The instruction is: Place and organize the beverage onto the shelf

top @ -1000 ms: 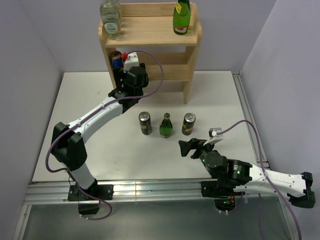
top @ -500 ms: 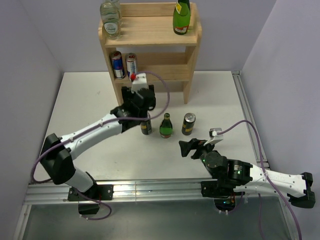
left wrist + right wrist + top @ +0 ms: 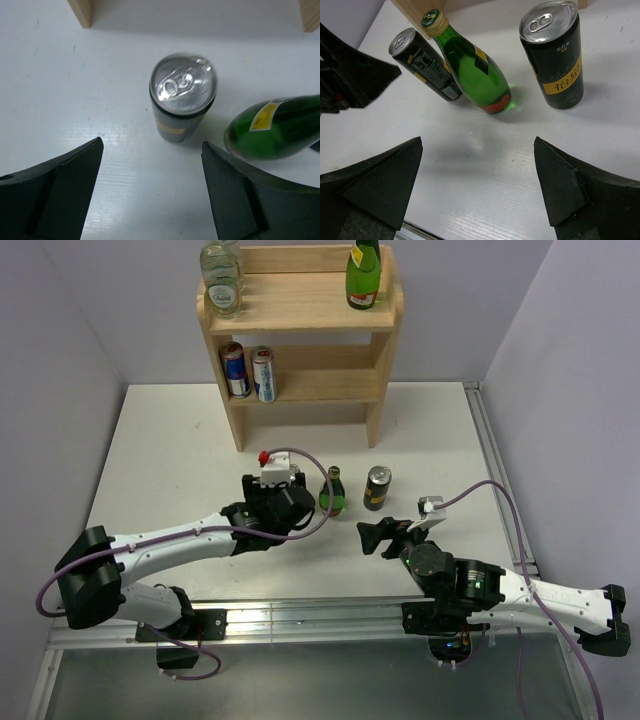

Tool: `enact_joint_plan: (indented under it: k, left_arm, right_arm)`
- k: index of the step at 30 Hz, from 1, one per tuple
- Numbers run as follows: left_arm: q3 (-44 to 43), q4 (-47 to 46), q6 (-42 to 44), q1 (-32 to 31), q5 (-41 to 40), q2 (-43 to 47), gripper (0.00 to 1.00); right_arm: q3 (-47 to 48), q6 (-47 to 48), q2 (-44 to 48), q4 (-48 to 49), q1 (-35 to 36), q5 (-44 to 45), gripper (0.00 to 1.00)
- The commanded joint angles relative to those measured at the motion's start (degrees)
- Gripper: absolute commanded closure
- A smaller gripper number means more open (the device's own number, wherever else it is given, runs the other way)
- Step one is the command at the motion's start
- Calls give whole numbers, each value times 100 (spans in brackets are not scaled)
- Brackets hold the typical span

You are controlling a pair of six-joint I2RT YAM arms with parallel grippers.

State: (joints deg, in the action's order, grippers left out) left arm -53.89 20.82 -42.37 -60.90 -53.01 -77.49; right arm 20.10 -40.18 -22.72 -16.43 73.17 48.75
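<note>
The wooden shelf (image 3: 300, 310) stands at the back. Its top tier holds a clear bottle (image 3: 221, 285) and a green bottle (image 3: 364, 275); its middle tier holds two cans (image 3: 250, 370). On the table stand a dark can (image 3: 182, 97), a small green bottle (image 3: 332, 492) and a second dark can (image 3: 377, 487). My left gripper (image 3: 292, 502) is open and empty. It hovers just on the near side of the first dark can and hides it in the top view. My right gripper (image 3: 378, 535) is open and empty, in front of the three drinks (image 3: 470, 67).
The shelf's two front legs (image 3: 82, 10) stand just behind the drinks. The left gripper's finger (image 3: 360, 70) shows beside the left dark can (image 3: 425, 65). A metal rail (image 3: 300, 620) runs along the near table edge. Walls close in on both sides.
My left arm has pulled back from the shelf's middle tier, where two cans now stand, and come down over the left dark can on the table. The right arm has not moved.
</note>
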Motion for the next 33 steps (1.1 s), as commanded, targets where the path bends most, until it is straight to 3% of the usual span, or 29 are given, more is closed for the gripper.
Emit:
enact_joint_plan:
  k: [1, 13, 23, 26, 29, 30, 32, 33]
  left_arm:
    - [334, -314, -491, -44, -86, -28, 14]
    - [933, -2757, 439, 114, 177, -969, 13]
    - [942, -4234, 1046, 887, 503, -1970, 19]
    - [837, -4507, 1257, 975, 572, -2216, 28]
    - [652, -4569, 1354, 1063, 740, -2410, 47]
    - [608, -4560, 1372, 1063, 749, -2437, 69]
    - [494, -4456, 1346, 1063, 714, -2437, 91]
    - [450, -4359, 1337, 1054, 661, -2411, 93]
  right_arm:
    - [47, -148, 57, -71, 40, 82, 1]
    - [56, -192, -22, -98, 40, 117, 1]
    - [56, -156, -22, -71, 40, 143, 1]
    - [38, -139, -48, -36, 40, 161, 1]
    - [38, -139, -75, -36, 40, 170, 1]
    - [38, -139, -66, -45, 40, 170, 1]
    - [38, -130, -66, -36, 40, 170, 1]
    - [38, -130, -75, -27, 31, 161, 1]
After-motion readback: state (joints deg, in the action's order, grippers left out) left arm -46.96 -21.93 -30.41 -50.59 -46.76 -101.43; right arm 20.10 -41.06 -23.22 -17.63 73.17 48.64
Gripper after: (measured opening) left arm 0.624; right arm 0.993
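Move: The black can to be gripped stands about 9 cm ahead of the left hand, 2 cm to its right and some 11 cm below. The green bottle stands about 10 cm to the right of that can and a centimetre nearer; the second black can is some 20 cm to the right of the first, level with it. From the right hand the first can lies about 16 cm ahead, 17 cm to the left and 9 cm below. The left hand, fingers open, first sinks about 6 cm almost straight down in front of the black can, then reaches forward some 9 cm while sinking the last 4 cm and edging slightly right, so that the fingers pass either side of the can, one of them into the gap beside the green bottle. The wrist keeps its forward, downward slant, and near the end of the reach the fingers close by about a quarter of their range and pinch the can's sides. ##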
